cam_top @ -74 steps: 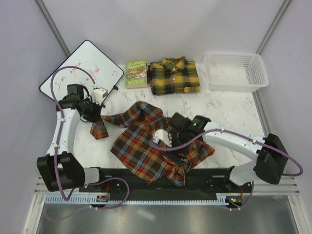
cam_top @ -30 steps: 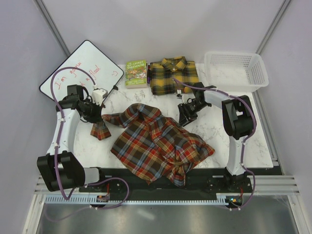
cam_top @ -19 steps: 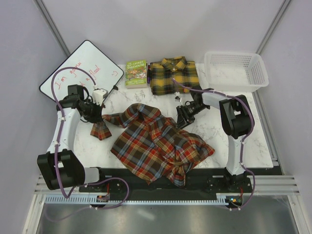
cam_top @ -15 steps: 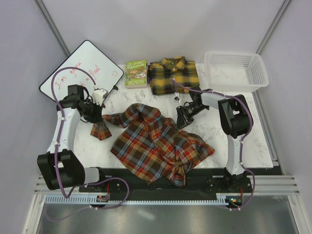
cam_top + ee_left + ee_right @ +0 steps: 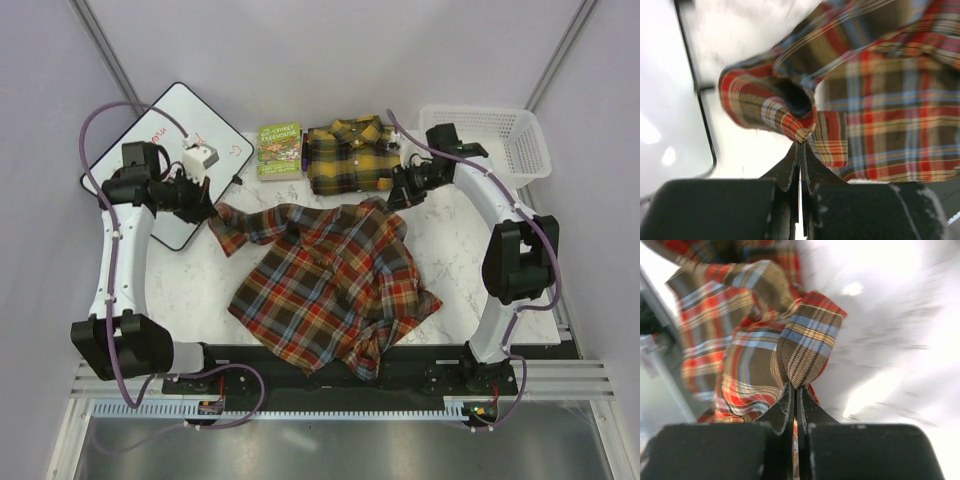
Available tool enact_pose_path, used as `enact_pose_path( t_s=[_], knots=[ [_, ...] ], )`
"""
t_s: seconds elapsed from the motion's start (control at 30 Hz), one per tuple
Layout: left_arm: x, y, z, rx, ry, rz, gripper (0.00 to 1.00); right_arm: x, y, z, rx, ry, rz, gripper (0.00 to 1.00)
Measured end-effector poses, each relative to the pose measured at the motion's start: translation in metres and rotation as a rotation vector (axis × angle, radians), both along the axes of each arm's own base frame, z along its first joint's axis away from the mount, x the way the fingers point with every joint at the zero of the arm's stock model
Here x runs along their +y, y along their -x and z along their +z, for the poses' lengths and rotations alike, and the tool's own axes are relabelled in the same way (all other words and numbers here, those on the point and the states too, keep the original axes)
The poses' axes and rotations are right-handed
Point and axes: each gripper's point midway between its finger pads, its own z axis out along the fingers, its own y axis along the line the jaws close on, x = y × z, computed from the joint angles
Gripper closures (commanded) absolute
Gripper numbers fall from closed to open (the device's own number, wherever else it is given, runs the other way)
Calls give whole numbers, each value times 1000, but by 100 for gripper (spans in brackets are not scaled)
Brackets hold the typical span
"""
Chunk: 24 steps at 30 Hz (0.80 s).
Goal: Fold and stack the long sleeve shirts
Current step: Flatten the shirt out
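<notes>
The red-brown plaid long sleeve shirt [image 5: 330, 285] lies stretched across the middle of the table, its upper edge pulled taut between both grippers. My left gripper [image 5: 209, 209] is shut on the shirt's left sleeve end [image 5: 790, 112], with the cloth bunched at the fingertips [image 5: 801, 144]. My right gripper [image 5: 394, 202] is shut on a fold of the shirt's upper right edge [image 5: 807, 347], pinched at its tips [image 5: 794, 388]. The yellow and black shirt [image 5: 355, 156] lies folded at the back of the table, just behind the right gripper.
A green book [image 5: 279, 150] lies left of the yellow shirt. A whiteboard [image 5: 165, 135] with red writing sits at the back left under the left arm. A white plastic basket [image 5: 500, 150] stands at the back right. The shirt's lower hem hangs over the dark front rail [image 5: 440, 358].
The right gripper closed on the shirt's upper right edge and pulled it back and right. The left gripper drew the sleeve back. The shirt now lies spread wider.
</notes>
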Motion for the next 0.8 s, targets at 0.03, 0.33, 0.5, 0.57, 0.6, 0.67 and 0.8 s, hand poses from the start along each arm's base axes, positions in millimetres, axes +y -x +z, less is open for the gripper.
enact_pose_path(
  t_s=[0.03,0.33,0.5,0.57,0.6,0.67,0.8],
  knots=[
    [-9,-3,18,-30,27,-30,98,-7,-9,10,-52,19,-12,100],
    [-218,94,137,-231,272,-806,98,-74,-43,18,-187,222,-97,100],
    [-284,209,125,-133,321,-1196,73,-113,-50,6,-165,274,-164,100],
    [-291,245,101,-54,295,-1291,50,-126,-52,6,-169,288,-183,100],
    [-291,255,88,-6,281,-1308,42,-131,-53,5,-172,293,-189,100],
    [-284,247,67,58,254,-1254,36,-138,-53,3,-173,307,-193,100],
    [-229,138,16,113,207,-805,35,-143,-46,-9,-155,334,-175,100]
  ],
)
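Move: Off to the left hand's right lies the shirt's flat front panel, some 31 cm right, 16 cm back and 19 cm below. The whiteboard is roughly 28 cm ahead of this hand and 13 cm left. From the right hand, bare table beside the shirt lies about 5 cm ahead, 14 cm right and 12 cm down; the basket is some 28 cm ahead and 30 cm right, the folded yellow shirt 24 cm ahead and 12 cm left. Flinging the sleeve end it already pinches, the left hand rises about 14 cm while sweeping fast, near 30 cm right and 25 cm back over the shirt, turning clockwise; there it sinks, opens and lets go, then comes forward and left, empty. The right hand keeps its pinch on the other end and draws it right, slightly forward, tilting its left side down. ##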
